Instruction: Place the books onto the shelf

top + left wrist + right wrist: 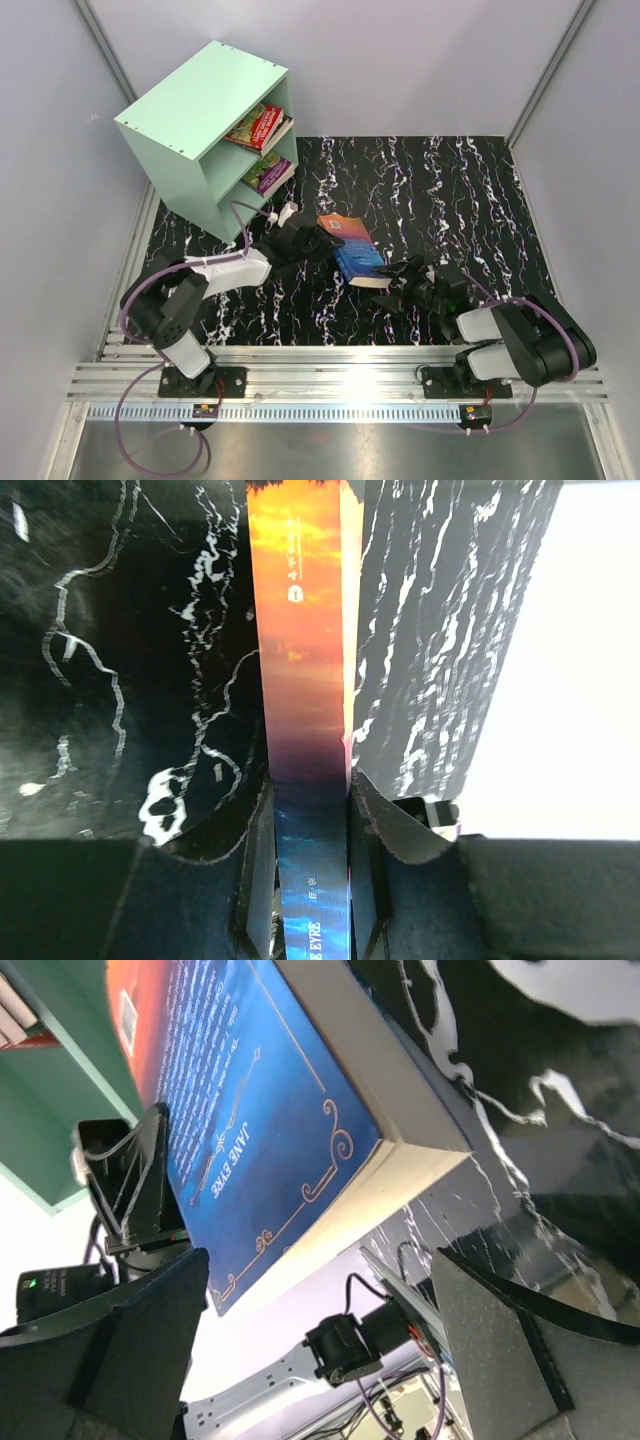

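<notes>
A blue book with an orange end (352,248) is at the middle of the black marbled mat, and my left gripper (318,240) is shut on its left long side. In the left wrist view its spine (300,680) runs up between my fingers (258,880), which press on both covers. My right gripper (400,281) stands open just off the book's near-right corner, with nothing between its fingers (505,1350); the blue cover (260,1110) fills that view above them. The mint-green shelf (190,110) stands at the far left with a red book (258,127) in its upper compartment and a purple-and-green one (268,173) below.
Grey walls close in the mat (450,190) on the left, back and right. A metal rail (330,365) with both arm bases runs along the near edge. A purple cable (240,210) loops from the left arm close to the shelf's front corner.
</notes>
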Tool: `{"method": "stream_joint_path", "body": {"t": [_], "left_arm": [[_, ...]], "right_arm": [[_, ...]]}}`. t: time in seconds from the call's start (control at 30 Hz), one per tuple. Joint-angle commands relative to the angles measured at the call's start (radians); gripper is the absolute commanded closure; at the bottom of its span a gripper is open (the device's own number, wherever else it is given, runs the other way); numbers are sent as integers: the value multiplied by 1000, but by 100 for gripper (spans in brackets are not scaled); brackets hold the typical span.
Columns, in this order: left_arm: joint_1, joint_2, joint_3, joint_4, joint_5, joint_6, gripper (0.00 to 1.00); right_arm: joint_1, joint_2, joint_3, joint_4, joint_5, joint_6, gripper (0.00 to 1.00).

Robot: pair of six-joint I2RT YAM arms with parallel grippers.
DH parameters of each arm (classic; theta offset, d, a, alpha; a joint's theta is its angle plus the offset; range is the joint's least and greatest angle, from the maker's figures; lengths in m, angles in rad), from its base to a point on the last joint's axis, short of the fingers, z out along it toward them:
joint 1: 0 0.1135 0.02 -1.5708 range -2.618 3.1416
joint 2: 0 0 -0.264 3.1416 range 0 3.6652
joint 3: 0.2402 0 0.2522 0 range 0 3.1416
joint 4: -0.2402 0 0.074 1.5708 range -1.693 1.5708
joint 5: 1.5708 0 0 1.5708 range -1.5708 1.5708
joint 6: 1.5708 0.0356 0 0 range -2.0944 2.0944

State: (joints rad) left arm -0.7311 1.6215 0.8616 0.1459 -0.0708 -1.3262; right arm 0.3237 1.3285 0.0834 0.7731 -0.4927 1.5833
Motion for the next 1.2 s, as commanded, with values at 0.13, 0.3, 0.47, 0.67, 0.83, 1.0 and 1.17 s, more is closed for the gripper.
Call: {"method": "stream_joint_path", "body": {"t": [0.13,0.3,0.47,0.67,0.83,1.0,1.17], "left_arm": [[-7,40,65,219,66,-203,100],[-30,-21,54,136,3,-217,100],[-70,-67,59,47,-55,-202,100],[-122,-110,108,-94,-101,-113,100],[-139,-133,204,-265,-81,68,92],[-169,-263,284,-478,-104,217,52],[-191,-487,238,-647,-245,301,20]], "right_arm": [[5,191,-4,340,6,70,0],[5,383,9,557,17,121,12],[9,581,21,781,19,171,37],[9,589,27,779,29,132,100],[11,459,58,653,17,74,100],[11,205,139,341,-11,-81,100],[24,-121,350,-317,97,-383,100]]}}
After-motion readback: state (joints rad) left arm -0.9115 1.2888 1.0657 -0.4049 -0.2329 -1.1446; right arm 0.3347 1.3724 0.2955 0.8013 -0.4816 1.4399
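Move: The book (Jane Eyre) is already in the left hand, pinched at the spine, its middle about 2 cm back, 5 cm right and 3 cm below that hand. From the open, empty right hand the book's middle is some 7 cm ahead and 8 cm left, at nearly the same height. The purple book in the shelf's lower compartment lies about 15 cm ahead and 15 cm left of the left hand, some 6 cm lower. Forward about 3 cm, the right hand brings its open fingers over the near, right-hand end of the book and closes on the page block and covers, then rises some 6 cm, still gripping. The left hand shifts slightly forward-right, draws back, then opens, letting go of the spine, and pulls up about 11 cm and back. ##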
